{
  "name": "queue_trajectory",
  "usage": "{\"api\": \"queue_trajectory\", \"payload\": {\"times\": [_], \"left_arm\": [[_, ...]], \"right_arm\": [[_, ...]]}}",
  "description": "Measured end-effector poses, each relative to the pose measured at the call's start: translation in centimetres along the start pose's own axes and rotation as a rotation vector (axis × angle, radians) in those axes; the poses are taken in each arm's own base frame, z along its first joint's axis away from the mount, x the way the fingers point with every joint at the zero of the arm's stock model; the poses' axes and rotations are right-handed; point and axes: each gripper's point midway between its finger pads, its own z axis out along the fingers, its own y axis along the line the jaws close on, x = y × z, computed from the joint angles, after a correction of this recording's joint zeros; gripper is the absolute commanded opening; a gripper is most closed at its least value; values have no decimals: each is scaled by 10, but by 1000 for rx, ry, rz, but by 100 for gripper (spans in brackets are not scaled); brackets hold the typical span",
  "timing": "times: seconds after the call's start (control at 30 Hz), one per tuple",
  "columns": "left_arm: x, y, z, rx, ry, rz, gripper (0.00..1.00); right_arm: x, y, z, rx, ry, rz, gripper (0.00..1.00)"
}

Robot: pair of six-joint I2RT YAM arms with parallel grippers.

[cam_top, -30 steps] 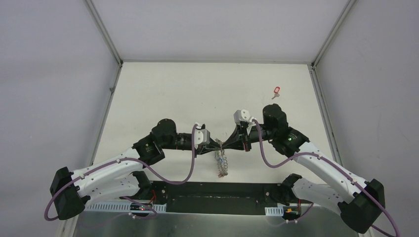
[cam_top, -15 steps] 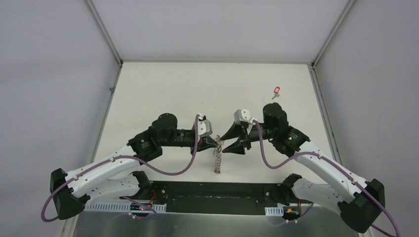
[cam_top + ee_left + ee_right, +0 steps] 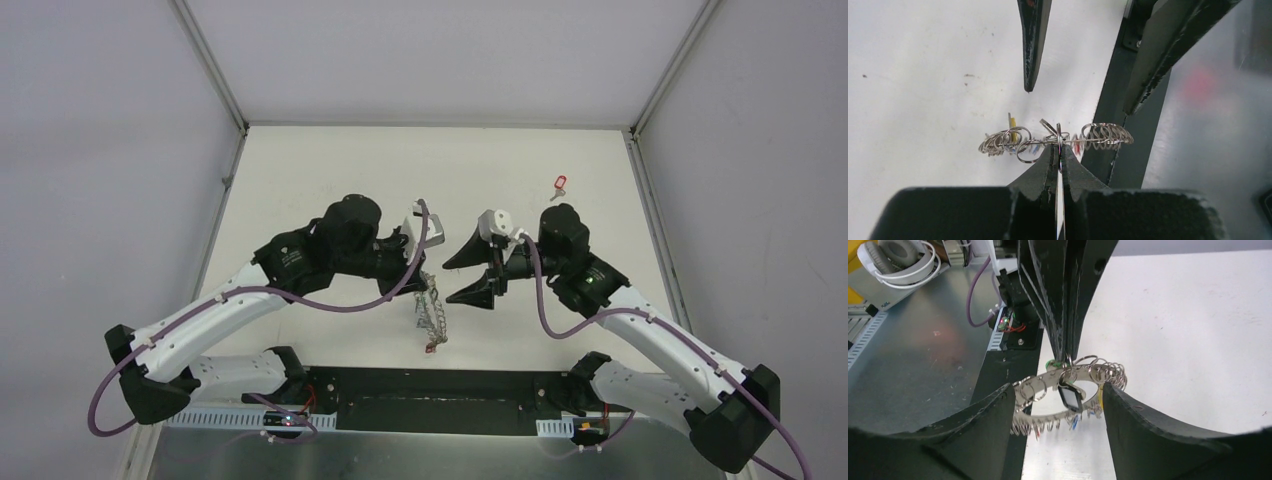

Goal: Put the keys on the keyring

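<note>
The keyring point(image 3: 431, 312) hangs off the table from my left gripper point(image 3: 426, 285), fringed with small silver split rings. My left gripper point(image 3: 1059, 154) is shut on its rim, which I see edge-on in the left wrist view. Coloured key tags dangle from the keyring point(image 3: 1048, 382): yellow point(image 3: 1011, 125), red point(image 3: 1077, 148), blue point(image 3: 1076, 423), and a dark tag with a white label point(image 3: 1069, 397). My right gripper point(image 3: 447, 282) stands open just right of the ring, not touching it. In its own view the right gripper point(image 3: 1058, 412) has the ring framed between its fingers. A loose key with a red tag point(image 3: 559, 184) lies far right.
The black base plate point(image 3: 440, 385) and a metal shelf lie along the near edge under the ring. White enclosure walls point(image 3: 120, 150) close in the table on the left, right and back. White headphones point(image 3: 900, 260) lie off the table.
My right gripper has let go of the keyring and opened wide. The left arm has lifted and turned, and the ring now hangs from it alone.
</note>
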Motion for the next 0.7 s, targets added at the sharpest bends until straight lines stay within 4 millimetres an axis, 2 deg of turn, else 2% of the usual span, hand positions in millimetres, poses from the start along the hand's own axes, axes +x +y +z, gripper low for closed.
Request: {"api": "queue_trajectory", "payload": {"times": [0.2, 0.43, 0.6, 0.7], "left_arm": [[14, 9, -3, -56, 166, -60, 0], [13, 14, -12, -105, 280, -92, 0], [16, 11, -16, -104, 321, -100, 0], [18, 8, -18, -97, 332, -100, 0]], "right_arm": [[-17, -4, 9, 7, -76, 11, 53], [-6, -6, 27, 5, -109, 79, 47], [-1, -11, 37, 24, -140, 105, 44], [-3, -13, 44, 29, -161, 108, 37]]}}
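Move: The left hand holds the keyring by a wire loop. The black tag hangs roughly 5 cm to the right hand's left, level fore and aft and about 3 cm below; from the left hand it is about 1 cm to the right and 2 cm down. The yellow tag sits some 4 cm farther out than the black tag and 2 cm lower, and the green one is some 2 cm beyond it to the left, 1 cm back and 1 cm higher. Leftward, about 4.5 cm, the right hand follows the hanging black tag, rising a little over 1 cm and then sinking 2 cm, while its open fingers narrow around the tag's line without shutting. The left hand keeps its pinch on the wire loop, draws some 2.5 cm left as well, and tips its fingers about 20 degrees further down. ##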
